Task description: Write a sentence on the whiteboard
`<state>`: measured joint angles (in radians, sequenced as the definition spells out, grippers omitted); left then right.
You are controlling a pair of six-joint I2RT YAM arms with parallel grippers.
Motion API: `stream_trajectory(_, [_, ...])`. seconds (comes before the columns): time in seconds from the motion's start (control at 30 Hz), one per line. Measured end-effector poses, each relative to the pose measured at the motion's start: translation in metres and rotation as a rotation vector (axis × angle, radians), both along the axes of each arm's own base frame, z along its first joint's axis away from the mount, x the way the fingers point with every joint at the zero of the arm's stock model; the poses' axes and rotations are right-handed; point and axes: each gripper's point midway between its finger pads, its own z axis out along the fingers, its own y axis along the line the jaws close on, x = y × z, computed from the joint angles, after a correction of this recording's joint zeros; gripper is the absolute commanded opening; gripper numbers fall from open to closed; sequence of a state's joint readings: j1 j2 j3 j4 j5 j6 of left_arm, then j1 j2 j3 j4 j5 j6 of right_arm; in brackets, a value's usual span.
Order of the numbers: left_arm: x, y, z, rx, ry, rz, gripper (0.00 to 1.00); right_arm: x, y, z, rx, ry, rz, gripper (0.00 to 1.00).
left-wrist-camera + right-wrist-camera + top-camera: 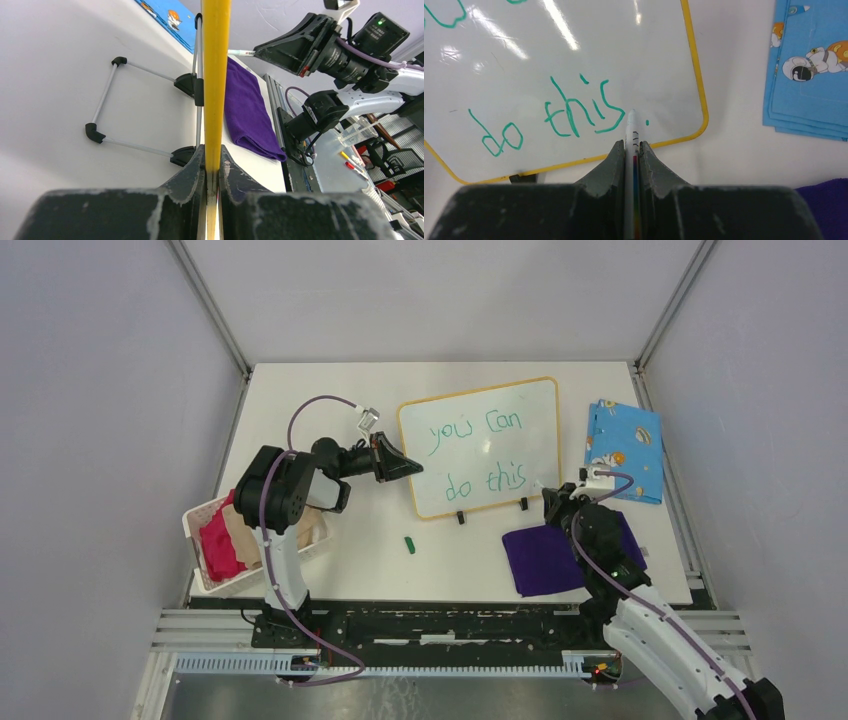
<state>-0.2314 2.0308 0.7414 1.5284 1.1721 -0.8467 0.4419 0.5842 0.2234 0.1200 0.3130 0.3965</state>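
The whiteboard [530, 410] stands tilted on small black feet at mid table, white with a yellow rim [216, 75]. The sentence [505, 423] in green reads "you can" over "do this" [569, 112]. My left gripper [410, 468] is shut on the board's left edge, and in the left wrist view its jaws [212, 160] pinch the yellow rim. My right gripper [548, 495] is shut on a white marker [631, 131] at the board's lower right corner. The marker's tip sits just after "this", beside a small green dot [647, 122].
A blue patterned cloth [625, 450] lies right of the board. A purple cloth [545, 560] lies under my right arm. A white basket [196, 522] with red and pink cloths stands at the left. A small green cap [409, 544] lies in front of the board.
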Motion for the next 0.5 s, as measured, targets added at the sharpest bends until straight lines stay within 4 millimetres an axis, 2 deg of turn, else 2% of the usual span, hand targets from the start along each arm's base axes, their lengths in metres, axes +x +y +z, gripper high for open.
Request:
stream_trajectory(0.23, [0.000,0.000,0.000,0.000,0.000,0.000,0.02,-0.007,0.001,0.032,-0.017,-0.061,0.044,0.00])
stream_trajectory(0.5, [0.000,0.000,0.000,0.000,0.000,0.000,0.02,-0.021,0.015,0.050,-0.080,-0.076,0.189,0.00])
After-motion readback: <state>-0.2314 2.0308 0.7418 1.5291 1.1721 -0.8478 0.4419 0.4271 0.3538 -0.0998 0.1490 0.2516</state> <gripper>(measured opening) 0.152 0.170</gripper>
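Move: The full stop just written after "this" lies about 5 cm ahead of the right hand, 1 cm to its left and 5 cm below. The word "this" has its middle some 7 cm ahead and 7 cm left; the purple cloth lies on the table about 14 cm back and 9 cm right. From the left hand, the full stop is about 25 cm to the right, 3 cm back and 5 cm lower. Still pinching the marker, whose tip is already clear of the whiteboard, the right hand goes on lifting away from the full stop, up about 5 cm. It draws back roughly 2 cm, later easing left too, while the wrist turns some 10 degrees counter-clockwise and tips up slightly. The fingers keep their hold. ##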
